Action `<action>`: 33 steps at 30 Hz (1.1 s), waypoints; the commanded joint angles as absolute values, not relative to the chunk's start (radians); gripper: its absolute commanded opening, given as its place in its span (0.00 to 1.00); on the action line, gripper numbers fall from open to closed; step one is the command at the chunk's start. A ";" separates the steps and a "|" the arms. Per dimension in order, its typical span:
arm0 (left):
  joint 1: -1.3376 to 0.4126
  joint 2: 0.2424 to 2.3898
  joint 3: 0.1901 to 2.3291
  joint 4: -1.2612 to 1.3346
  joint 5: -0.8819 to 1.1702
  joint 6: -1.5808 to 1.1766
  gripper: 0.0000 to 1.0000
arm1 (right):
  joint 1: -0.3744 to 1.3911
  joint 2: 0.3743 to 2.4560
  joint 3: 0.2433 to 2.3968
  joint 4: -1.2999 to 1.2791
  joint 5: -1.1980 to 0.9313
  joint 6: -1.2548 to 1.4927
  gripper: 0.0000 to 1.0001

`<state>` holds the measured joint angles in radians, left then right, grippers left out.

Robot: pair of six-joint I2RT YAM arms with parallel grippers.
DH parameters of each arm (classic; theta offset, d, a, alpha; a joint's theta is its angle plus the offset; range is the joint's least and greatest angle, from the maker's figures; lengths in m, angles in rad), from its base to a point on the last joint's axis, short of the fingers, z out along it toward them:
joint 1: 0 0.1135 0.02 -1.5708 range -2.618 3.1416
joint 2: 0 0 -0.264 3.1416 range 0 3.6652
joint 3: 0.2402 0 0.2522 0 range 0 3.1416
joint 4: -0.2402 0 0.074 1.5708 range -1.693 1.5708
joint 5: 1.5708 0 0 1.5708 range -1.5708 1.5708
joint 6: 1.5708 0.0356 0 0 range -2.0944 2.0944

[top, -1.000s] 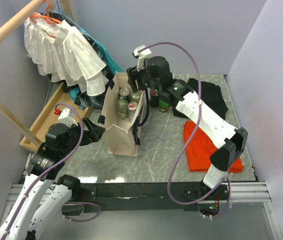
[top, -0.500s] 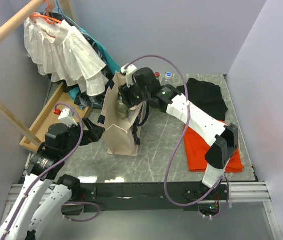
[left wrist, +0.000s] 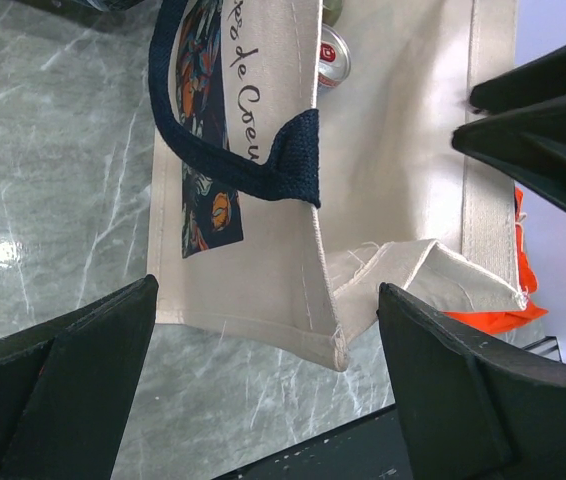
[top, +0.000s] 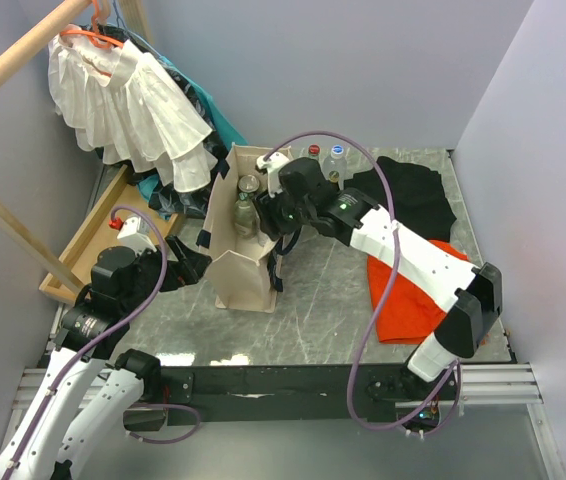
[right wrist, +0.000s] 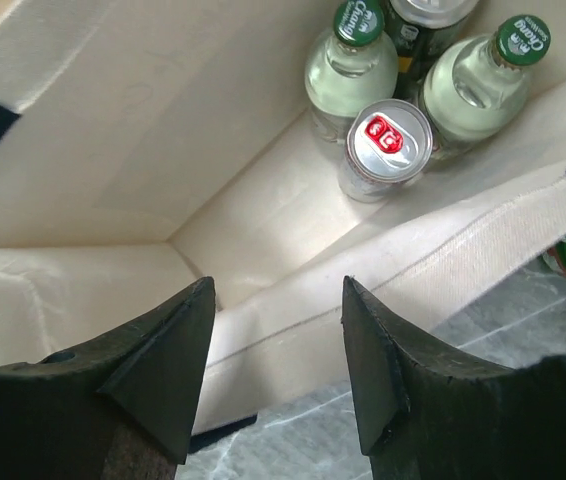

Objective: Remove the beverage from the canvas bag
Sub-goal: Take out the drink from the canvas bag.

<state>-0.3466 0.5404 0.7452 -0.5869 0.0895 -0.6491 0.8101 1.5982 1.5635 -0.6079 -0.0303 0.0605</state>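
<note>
The cream canvas bag with navy handles stands upright at the table's left middle. Inside it, in the right wrist view, are a silver can with a red tab, two green-capped glass bottles and another can. My right gripper hangs open over the bag's right rim, near its front end, and holds nothing. At the bag's left side my left gripper is open, with the bag's top corner between its wide-set fingers but untouched.
Two capped bottles stand on the table to the right of the bag's back end. A black cloth and an orange cloth lie to the right. At the back left, a white ruffled garment hangs above a wooden frame.
My right gripper has come from the bottles beside the bag's back end to over the bag's opening, then toward its near right rim, with its jaws narrowing. The left arm has not moved.
</note>
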 commanded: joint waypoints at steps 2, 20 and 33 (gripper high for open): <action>-0.348 0.546 0.735 -0.578 0.097 -0.635 0.96 | 0.831 1.598 1.588 -0.650 -0.018 0.098 0.61; -0.364 0.566 0.738 -0.580 0.135 -0.626 0.96 | 0.894 1.594 1.595 -0.677 0.084 0.140 0.60; -0.413 0.601 0.739 -0.580 0.156 -0.618 0.96 | 0.841 1.950 2.100 -0.687 0.063 0.089 0.64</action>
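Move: The green-capped glass bottle on the left in the canvas bag is about 8 cm ahead of the right hand, 6 cm to its left and roughly 15 cm below. The red-tabbed can stands 5 cm to the right of that bottle, the second green-capped bottle 5 cm farther out and 5 cm right of it, the dark can some 7 cm straight beyond it. From the left hand, the first bottle lies about 17 cm ahead, 8 cm right and 14 cm below. Dip the open right gripper back and down about 3 cm with a little left, beside the bag's right rim, then swing it quickly forward, left and up, some 10 cm, out over the bag's inside beside the drinks. Keep its fingers parted. Ease the open left gripper about 2 cm right towards the bag's near end, turning slightly clockwise. ##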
